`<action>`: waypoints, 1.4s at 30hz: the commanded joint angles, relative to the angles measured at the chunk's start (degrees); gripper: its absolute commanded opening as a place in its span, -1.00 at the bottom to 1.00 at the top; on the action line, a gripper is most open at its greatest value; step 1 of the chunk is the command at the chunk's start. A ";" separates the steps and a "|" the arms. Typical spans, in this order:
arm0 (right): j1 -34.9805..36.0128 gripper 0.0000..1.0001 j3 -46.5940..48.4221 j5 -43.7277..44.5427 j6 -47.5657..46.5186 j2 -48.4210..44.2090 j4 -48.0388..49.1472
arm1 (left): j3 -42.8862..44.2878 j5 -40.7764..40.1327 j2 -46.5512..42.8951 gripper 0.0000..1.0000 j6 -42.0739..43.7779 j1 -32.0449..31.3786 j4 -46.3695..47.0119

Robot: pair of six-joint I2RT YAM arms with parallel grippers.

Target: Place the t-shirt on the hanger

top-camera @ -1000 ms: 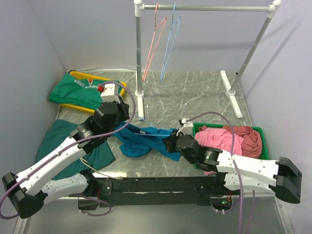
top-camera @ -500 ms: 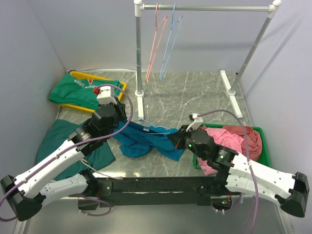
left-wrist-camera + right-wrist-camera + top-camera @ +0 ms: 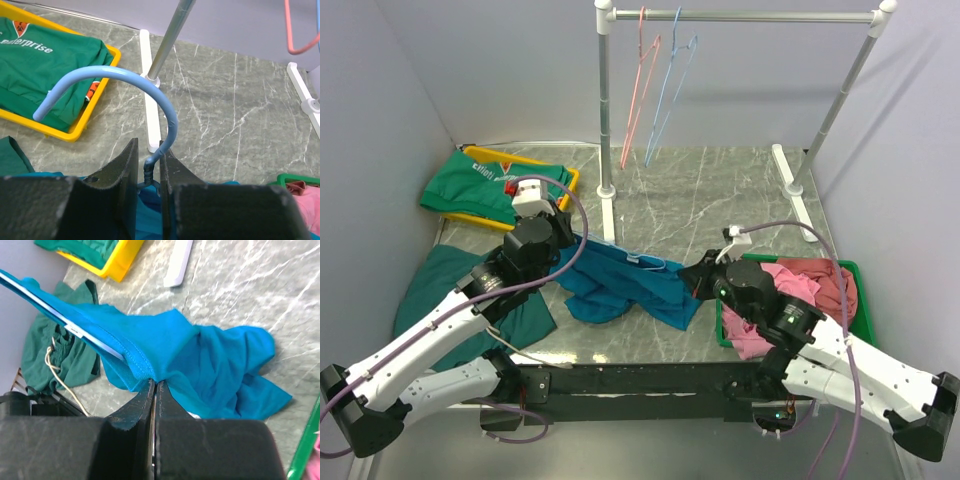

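The teal-blue t-shirt lies bunched on the marble table between the two arms, one edge lifted and stretched. The light blue wire hanger runs inside that lifted edge; its hook curves up in the left wrist view. My left gripper is shut on the hanger's twisted neck, above the shirt. My right gripper is shut on the shirt's stitched edge, beside the hanger's wire. The rest of the shirt sags onto the table.
A garment rack stands behind, with a pink hanger and another blue hanger on its bar. A yellow tray holds a green lettered cloth. A dark teal cloth lies left. A green bin holds pink garments.
My right gripper has pulled the shirt's edge to the right and a little back, stretching it along the hanger. My left gripper has shifted slightly left and back with the hanger.
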 commanded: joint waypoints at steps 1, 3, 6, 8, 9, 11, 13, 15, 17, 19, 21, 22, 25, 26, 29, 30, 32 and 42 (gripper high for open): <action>-1.10 -1.00 6.19 0.92 -2.49 -1.78 -4.17 | 0.29 -3.35 -1.47 -0.98 2.73 0.22 2.11; -1.10 -1.00 9.17 1.45 -3.19 -1.25 -6.36 | 0.64 -4.15 -1.30 -0.98 2.56 0.30 1.41; -1.10 -1.00 13.48 -0.30 -4.69 -0.11 -7.78 | 0.82 -3.19 -1.73 -0.98 3.00 0.22 2.80; -1.01 -1.00 18.03 -2.32 -5.65 2.16 -8.92 | 1.69 -2.57 -1.47 -0.98 3.09 0.22 3.25; -0.66 -1.00 19.63 -3.46 -5.92 3.14 -9.79 | 3.00 -2.13 -1.04 -0.98 3.17 0.22 3.25; 0.30 -1.00 23.83 -3.38 -6.62 5.59 -9.72 | 4.50 -1.34 -0.59 -0.98 3.44 0.22 3.51; 2.49 -1.00 26.83 -1.72 -7.32 7.70 -9.98 | 6.61 0.32 -0.41 -0.98 4.14 0.13 4.30; 4.34 -1.00 32.72 -0.31 -8.73 11.83 -11.29 | 8.72 1.47 -0.33 -0.98 4.67 0.13 5.35; 7.77 -1.00 38.94 2.76 -10.48 16.47 -12.26 | 10.30 2.88 0.02 -0.98 5.20 0.13 5.62; 10.23 -1.00 42.74 6.09 -11.63 19.30 -12.70 | 13.11 3.84 0.99 -0.98 5.46 0.04 5.27; 10.59 -1.00 48.01 6.81 -12.86 22.82 -12.88 | 16.27 4.20 2.39 -0.98 5.46 -0.13 4.66; 10.59 -1.00 50.12 6.90 -13.21 23.79 -13.23 | 17.33 4.38 2.83 -0.98 5.81 -0.31 4.05; 10.94 -1.00 58.73 6.90 -14.97 28.01 -14.37 | 20.94 5.17 4.15 -0.98 6.51 -1.01 3.60; 11.12 -1.00 63.54 6.81 -15.84 30.28 -15.16 | 21.99 5.60 4.42 -0.98 6.78 -1.19 3.34; 11.38 -1.00 72.34 7.34 -17.51 34.24 -18.58 | 27.00 4.65 6.00 -0.98 8.09 -1.98 0.80; 11.38 -1.00 73.77 7.17 -17.78 34.61 -19.20 | 28.49 3.51 6.17 -0.98 8.79 -2.24 0.53; 11.38 -1.00 76.23 6.38 -18.57 34.70 -18.51 | 27.98 2.71 5.39 -0.98 9.94 -2.33 3.23; 8.58 -1.00 69.76 2.17 -17.44 33.74 -16.85 | 19.62 7.89 6.53 -0.98 5.29 -2.60 6.15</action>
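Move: The left hand holds the blue hanger by the neck, with the T-shirt's middle about 13 cm to its right, 2 cm ahead and 22 cm below. The right hand pinches the shirt's edge; from it the hanger's neck lies some 25 cm left, 9 cm ahead and 9 cm up, the shirt's middle 11 cm ahead, 12 cm left, 13 cm below, and the green basket 26 cm right, 9 cm ahead, 17 cm below. The right hand keeps its pinch on the T-shirt's edge and hoists it quickly, about 32 cm up, swinging some 9 cm left towards the hanger's neck as its fingers tip upward. The left hand, still gripping the hanger under its hook, rises about 17 cm, tips up some 15 degrees, then sinks slightly while easing right towards the right hand. ##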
